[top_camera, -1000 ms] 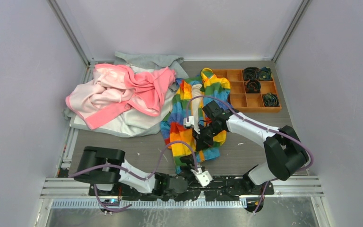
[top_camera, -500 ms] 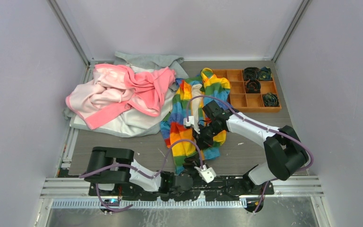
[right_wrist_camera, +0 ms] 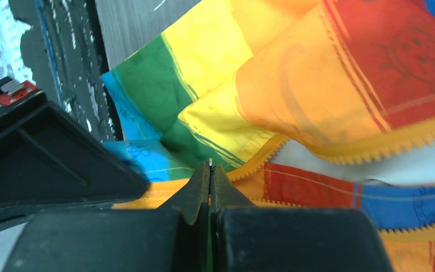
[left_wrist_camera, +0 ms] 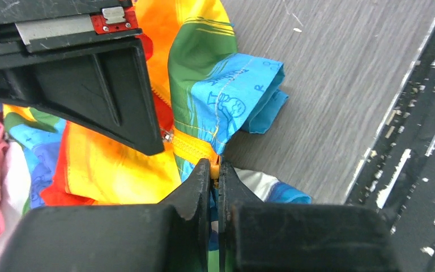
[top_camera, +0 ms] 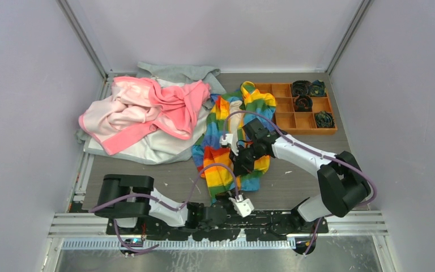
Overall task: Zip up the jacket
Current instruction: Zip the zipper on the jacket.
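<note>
The rainbow-striped jacket (top_camera: pixel 222 148) lies open in the middle of the table, cream lining showing near its collar. My left gripper (left_wrist_camera: pixel 215 170) is shut on the bottom end of the orange zipper (left_wrist_camera: pixel 195 148) at the hem; in the top view the left gripper (top_camera: pixel 228 198) sits at the jacket's near edge. A little farther up, my right gripper (right_wrist_camera: pixel 210 169) is shut on the small metal zipper pull (right_wrist_camera: pixel 210 162); from above, the right gripper (top_camera: pixel 242 164) rests on the jacket's lower half. The zipper teeth (right_wrist_camera: pixel 408 141) stand apart above it.
A pink garment (top_camera: pixel 147 110) lies over a grey garment (top_camera: pixel 175 73) at the back left. An orange compartment tray (top_camera: pixel 286 122) holding dark rolled items (top_camera: pixel 303 88) stands at the back right. The black base rail (left_wrist_camera: pixel 419 170) runs close beside the jacket's hem.
My left gripper has gone from open to shut on the zipper's bottom end at the hem, and its arm shifted slightly. The right gripper has stayed shut in place.
</note>
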`<action>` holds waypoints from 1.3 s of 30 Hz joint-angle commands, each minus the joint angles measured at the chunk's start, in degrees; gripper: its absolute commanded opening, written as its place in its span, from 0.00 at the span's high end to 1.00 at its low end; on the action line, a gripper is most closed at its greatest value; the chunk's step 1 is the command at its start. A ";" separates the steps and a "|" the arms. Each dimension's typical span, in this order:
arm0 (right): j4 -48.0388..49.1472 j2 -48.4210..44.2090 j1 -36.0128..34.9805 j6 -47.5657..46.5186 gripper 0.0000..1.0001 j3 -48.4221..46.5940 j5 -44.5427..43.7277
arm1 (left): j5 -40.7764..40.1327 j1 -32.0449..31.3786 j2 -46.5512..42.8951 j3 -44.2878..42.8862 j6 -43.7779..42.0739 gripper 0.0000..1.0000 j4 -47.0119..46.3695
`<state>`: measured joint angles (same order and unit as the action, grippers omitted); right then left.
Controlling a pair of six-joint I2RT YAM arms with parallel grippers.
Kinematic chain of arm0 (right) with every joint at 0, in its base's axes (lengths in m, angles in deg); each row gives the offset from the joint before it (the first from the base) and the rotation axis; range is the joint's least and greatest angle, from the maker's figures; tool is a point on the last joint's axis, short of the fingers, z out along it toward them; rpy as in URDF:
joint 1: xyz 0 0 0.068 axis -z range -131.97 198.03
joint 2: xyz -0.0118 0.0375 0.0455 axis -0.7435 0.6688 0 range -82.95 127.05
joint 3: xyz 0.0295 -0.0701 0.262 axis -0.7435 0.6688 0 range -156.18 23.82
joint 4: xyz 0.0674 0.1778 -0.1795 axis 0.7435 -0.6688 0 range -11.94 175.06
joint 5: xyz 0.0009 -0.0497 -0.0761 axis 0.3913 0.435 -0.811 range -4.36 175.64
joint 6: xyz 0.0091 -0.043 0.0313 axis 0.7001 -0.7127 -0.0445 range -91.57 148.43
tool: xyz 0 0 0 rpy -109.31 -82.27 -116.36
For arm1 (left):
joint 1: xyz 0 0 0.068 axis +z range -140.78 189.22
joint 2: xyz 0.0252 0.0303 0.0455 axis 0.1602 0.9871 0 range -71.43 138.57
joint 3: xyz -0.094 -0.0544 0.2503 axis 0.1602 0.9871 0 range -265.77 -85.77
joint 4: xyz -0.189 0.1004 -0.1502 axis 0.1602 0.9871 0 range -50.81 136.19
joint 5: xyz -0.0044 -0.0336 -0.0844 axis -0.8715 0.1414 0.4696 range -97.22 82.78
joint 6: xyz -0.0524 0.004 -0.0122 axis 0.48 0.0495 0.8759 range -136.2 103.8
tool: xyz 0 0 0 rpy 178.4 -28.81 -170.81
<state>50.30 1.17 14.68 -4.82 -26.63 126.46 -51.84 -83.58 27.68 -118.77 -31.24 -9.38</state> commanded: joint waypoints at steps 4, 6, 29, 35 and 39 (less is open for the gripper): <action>10.30 -4.32 2.59 5.93 0.99 -0.70 -6.19 | 13.10 -0.28 -8.30 3.93 7.09 1.00 3.05; 10.84 -4.75 2.87 6.17 0.99 -0.74 -6.52 | 15.18 -0.24 -9.48 5.03 8.60 1.00 3.13; 10.59 -1.35 7.44 5.65 0.99 -14.27 -6.71 | 27.46 5.76 -24.12 9.10 22.15 1.00 11.72; 8.63 1.90 9.35 4.48 0.99 -21.00 -7.32 | 29.83 7.28 -25.94 8.80 23.67 1.00 12.94; 7.48 4.09 10.21 3.80 0.99 -25.12 -7.56 | 32.43 8.62 -26.70 8.39 25.02 1.00 13.91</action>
<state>54.67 4.49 23.60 1.14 -45.69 120.62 -25.55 -75.49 2.94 -109.17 -9.26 3.21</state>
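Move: The right fingers, already on the zipper pull, have the jacket's collar, where the zipper's open top ends, about 30 cm ahead, 4 cm to the right and some 4 cm lower. The wooden tray lies roughly 21 cm ahead and 21 cm right of this hand, the pink jacket 20 cm ahead and 32 cm left. From the left hand, pinching the zipper's bottom end, the pull is about 6 cm ahead, and the collar some 36 cm ahead and 4 cm right. Forward and then also upward, the right hand draws the pinched pull along the zipper towards the collar, about 13 cm out and 9 cm up, faster in the second half, its fingers swinging clockwise some 20 degrees. The left hand keeps its pinch on the zipper's bottom end, drawing back over 3 cm, then rising about as much and edging left while its wrist turns roughly 30 degrees. ##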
